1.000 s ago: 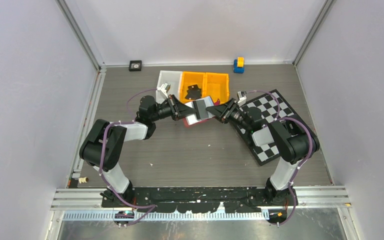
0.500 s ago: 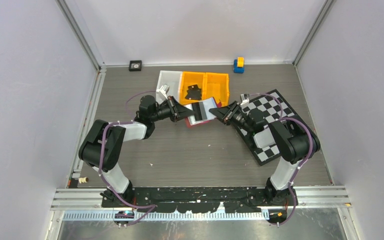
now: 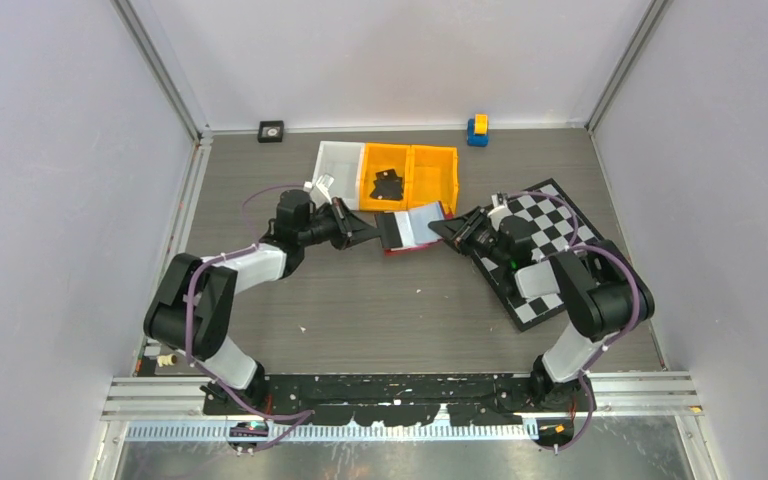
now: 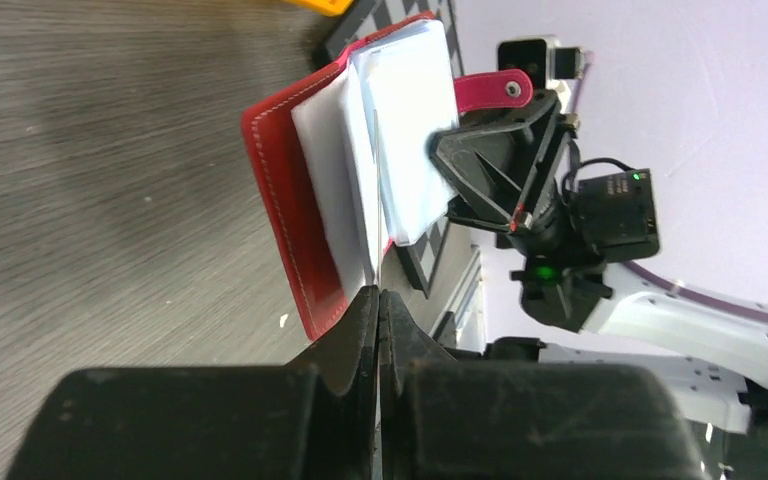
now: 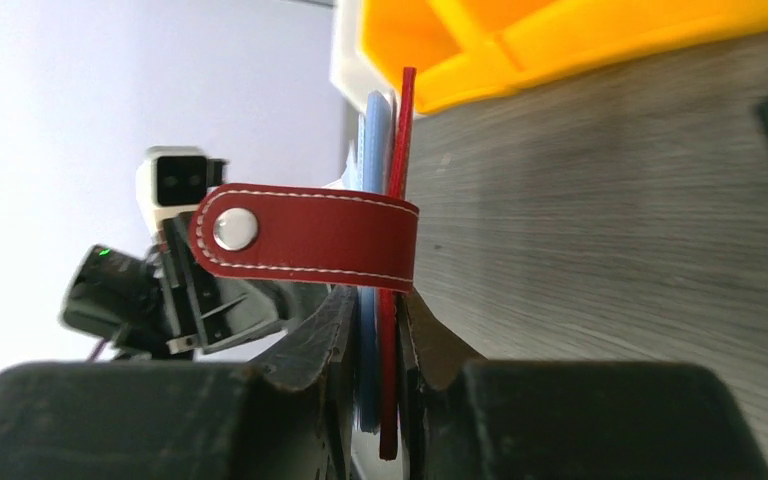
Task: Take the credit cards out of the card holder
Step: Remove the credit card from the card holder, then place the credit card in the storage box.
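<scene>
The card holder point(image 3: 415, 226) hangs open above the table between my two grippers. It is a red wallet point(image 4: 285, 200) with pale clear sleeves point(image 4: 410, 120) and a snap tab point(image 5: 305, 235). My left gripper point(image 3: 368, 232) point(image 4: 378, 292) is shut on the thin edge of a black card. From the other side, my right gripper point(image 3: 444, 230) point(image 5: 380, 335) is shut on the red cover together with a bluish sleeve. The black card is partly out of the holder; no tan card shows in any view.
Behind the holder stand a white bin point(image 3: 338, 160) and orange bins point(image 3: 430, 168) holding black pieces point(image 3: 385, 183). A chequered board point(image 3: 550, 255) lies under the right arm. A blue and yellow block point(image 3: 477, 129) and a small black square point(image 3: 271, 131) sit by the back wall.
The right gripper closed on the holder's cover. The holder swung from tilted to level and shifted slightly right and down, with the left arm pulling the other way.
</scene>
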Robot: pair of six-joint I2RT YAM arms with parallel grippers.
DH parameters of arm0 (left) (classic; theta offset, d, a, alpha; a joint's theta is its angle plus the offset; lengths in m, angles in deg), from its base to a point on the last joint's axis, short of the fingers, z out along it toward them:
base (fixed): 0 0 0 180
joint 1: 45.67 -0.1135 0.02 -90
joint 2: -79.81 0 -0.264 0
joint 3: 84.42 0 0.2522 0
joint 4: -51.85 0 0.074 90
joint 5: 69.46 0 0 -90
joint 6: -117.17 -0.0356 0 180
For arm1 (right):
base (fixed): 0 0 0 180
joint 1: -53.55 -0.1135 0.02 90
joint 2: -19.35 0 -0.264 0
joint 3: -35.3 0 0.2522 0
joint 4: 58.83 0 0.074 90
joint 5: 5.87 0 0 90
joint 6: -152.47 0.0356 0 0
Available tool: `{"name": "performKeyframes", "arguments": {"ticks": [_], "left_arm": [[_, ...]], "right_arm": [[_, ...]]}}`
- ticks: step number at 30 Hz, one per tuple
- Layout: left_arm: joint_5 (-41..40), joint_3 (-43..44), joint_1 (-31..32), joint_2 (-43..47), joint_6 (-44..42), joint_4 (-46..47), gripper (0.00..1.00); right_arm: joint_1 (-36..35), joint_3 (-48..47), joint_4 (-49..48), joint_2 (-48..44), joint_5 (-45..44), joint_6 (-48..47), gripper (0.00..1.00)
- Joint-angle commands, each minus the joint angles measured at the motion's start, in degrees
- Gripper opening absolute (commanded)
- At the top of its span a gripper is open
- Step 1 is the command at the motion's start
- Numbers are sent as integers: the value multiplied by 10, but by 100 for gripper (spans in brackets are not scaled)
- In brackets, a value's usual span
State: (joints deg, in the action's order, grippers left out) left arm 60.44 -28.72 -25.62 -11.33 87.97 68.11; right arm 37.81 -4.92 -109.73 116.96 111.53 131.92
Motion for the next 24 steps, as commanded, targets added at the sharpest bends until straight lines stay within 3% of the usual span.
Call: {"name": "performKeyframes", "arguments": {"ticks": [1,5,13,24], "left_arm": [[-42,32,-5,42,-73,-84,0],[-105,62,-5,57,-138,-165,0],[-179,254,0,-1,-244,-390,0],[-206,488,8,-164,-284,-509,0]], "right_arm": [[3,-22,188,-79,-79,-100,0],[3,-26,246,-105,-115,-133,0],[2,-32,237,-82,-101,-130,1],[2,-31,241,-96,-104,-133,1]]}}
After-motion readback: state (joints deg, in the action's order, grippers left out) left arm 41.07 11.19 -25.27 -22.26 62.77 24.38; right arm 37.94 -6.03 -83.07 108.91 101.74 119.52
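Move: The left hand holds the black credit card; the card pile in the orange tray lies about 11 cm ahead, 2 cm right and 14 cm below it. The white tray is 12 cm ahead and 9 cm to its left, equally low; the card holder is level ahead, 9 cm right, 3 cm lower. From the right hand, gripping the holder, the pile is some 11 cm ahead, 12 cm left, 12 cm below. Left hand carries its card about 11 cm forward over the orange tray, right lowers the holder 5 cm. ##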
